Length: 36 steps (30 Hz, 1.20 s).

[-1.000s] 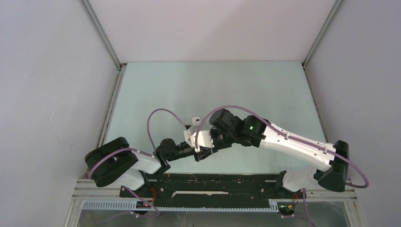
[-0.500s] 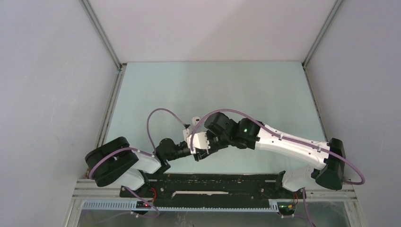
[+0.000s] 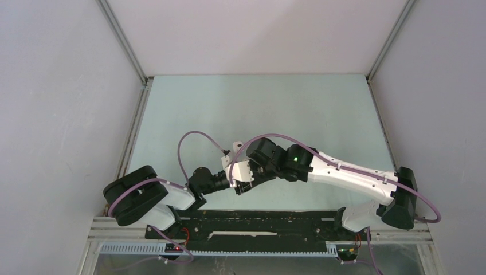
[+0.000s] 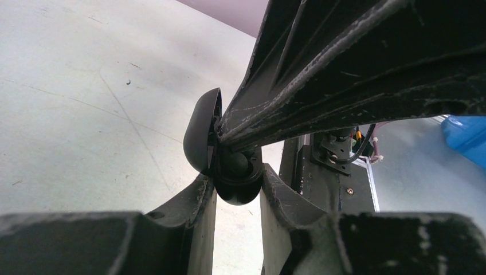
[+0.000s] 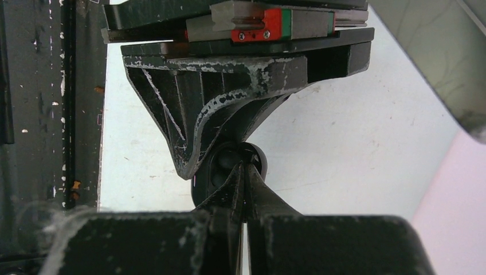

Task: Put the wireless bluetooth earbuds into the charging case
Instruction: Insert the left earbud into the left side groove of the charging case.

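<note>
My left gripper (image 4: 238,182) is shut on a small black charging case (image 4: 239,193) and holds it off the table. Its lid (image 4: 200,137) stands open to the left. A dark rounded earbud (image 4: 235,163) sits in the case's well. My right gripper (image 5: 244,169) is shut, and its joined tips poke into the open charging case (image 5: 202,184) beside the earbud (image 5: 226,158). Nothing shows between the right tips. From above, the left gripper (image 3: 235,173) and right gripper (image 3: 246,179) meet near the table's front middle, and the case is hidden under them.
A black base rail (image 3: 258,220) runs along the near edge. Grey walls (image 3: 63,103) close in the pale green table (image 3: 258,109) on the left, back and right. Purple cables (image 3: 189,140) loop over the arms. Something blue (image 4: 467,132) lies off to the right.
The right arm has shifted a little to the left, bringing its wrist closer over the left gripper. Both grippers stayed shut and the left arm held still.
</note>
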Motion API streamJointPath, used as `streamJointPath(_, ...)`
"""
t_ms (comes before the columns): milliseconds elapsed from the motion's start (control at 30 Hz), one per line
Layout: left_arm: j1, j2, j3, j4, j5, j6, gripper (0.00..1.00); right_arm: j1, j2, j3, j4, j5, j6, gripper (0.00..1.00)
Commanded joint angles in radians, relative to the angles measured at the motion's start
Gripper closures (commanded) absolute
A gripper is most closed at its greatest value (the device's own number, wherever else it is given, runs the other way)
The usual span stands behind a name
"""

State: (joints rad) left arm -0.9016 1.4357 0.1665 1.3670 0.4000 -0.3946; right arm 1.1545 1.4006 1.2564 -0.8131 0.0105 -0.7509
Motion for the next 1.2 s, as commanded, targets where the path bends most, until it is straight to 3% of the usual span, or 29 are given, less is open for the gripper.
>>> streamJointPath(0, 0.008, -0.001, 0.004, 0.074, 0.006, -0.014, 1.0, -0.003, 0.017, 0.003, -0.015, 0.018, 0.005, 1.0)
streamJointPath(333, 0.012, 0.0, 0.002, 0.073, -0.005, -0.013, 1.0, 0.002, -0.001, 0.004, -0.028, 0.001, 0.001, 1.0)
streamJointPath(867, 0.014, 0.006, 0.003, 0.073, -0.01, -0.01, 1.0, -0.04, -0.016, 0.065, -0.064, -0.11, 0.078, 0.8)
streamJointPath(1000, 0.014, 0.008, 0.003, 0.072, -0.004, -0.009, 1.0, -0.101, -0.06, 0.092, -0.094, -0.217, 0.096, 0.67)
streamJointPath(1167, 0.014, 0.011, 0.005, 0.074, 0.004, -0.007, 1.0, -0.226, -0.141, 0.117, -0.117, -0.41, 0.108, 0.59)
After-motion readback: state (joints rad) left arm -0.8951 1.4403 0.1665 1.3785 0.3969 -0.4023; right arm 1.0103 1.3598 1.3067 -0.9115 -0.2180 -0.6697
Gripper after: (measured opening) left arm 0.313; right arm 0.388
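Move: The left hand holds the open black charging case just past its fingertips, about 2 cm to its right and 1 cm up, lid on the forward side. For the right hand, the case is right at its shut fingertips, some 2 cm down and 1 cm left. From the left hand, the pink case lies about 7 cm ahead, 5 cm left, and the white case some 14 cm ahead, 8 cm left, both roughly 12 cm below. The right hand's closed fingertips stay against the earbud in the charging case at first, hardly moving. Then they spread to a bit over a third open, easing back about half a centimetre before coming free upward and to the right, away from the case, some 2 cm each way, the wrist tilting about 15 degrees so the tips swing back towards the base. The left hand keeps its grip and holds the case still. ##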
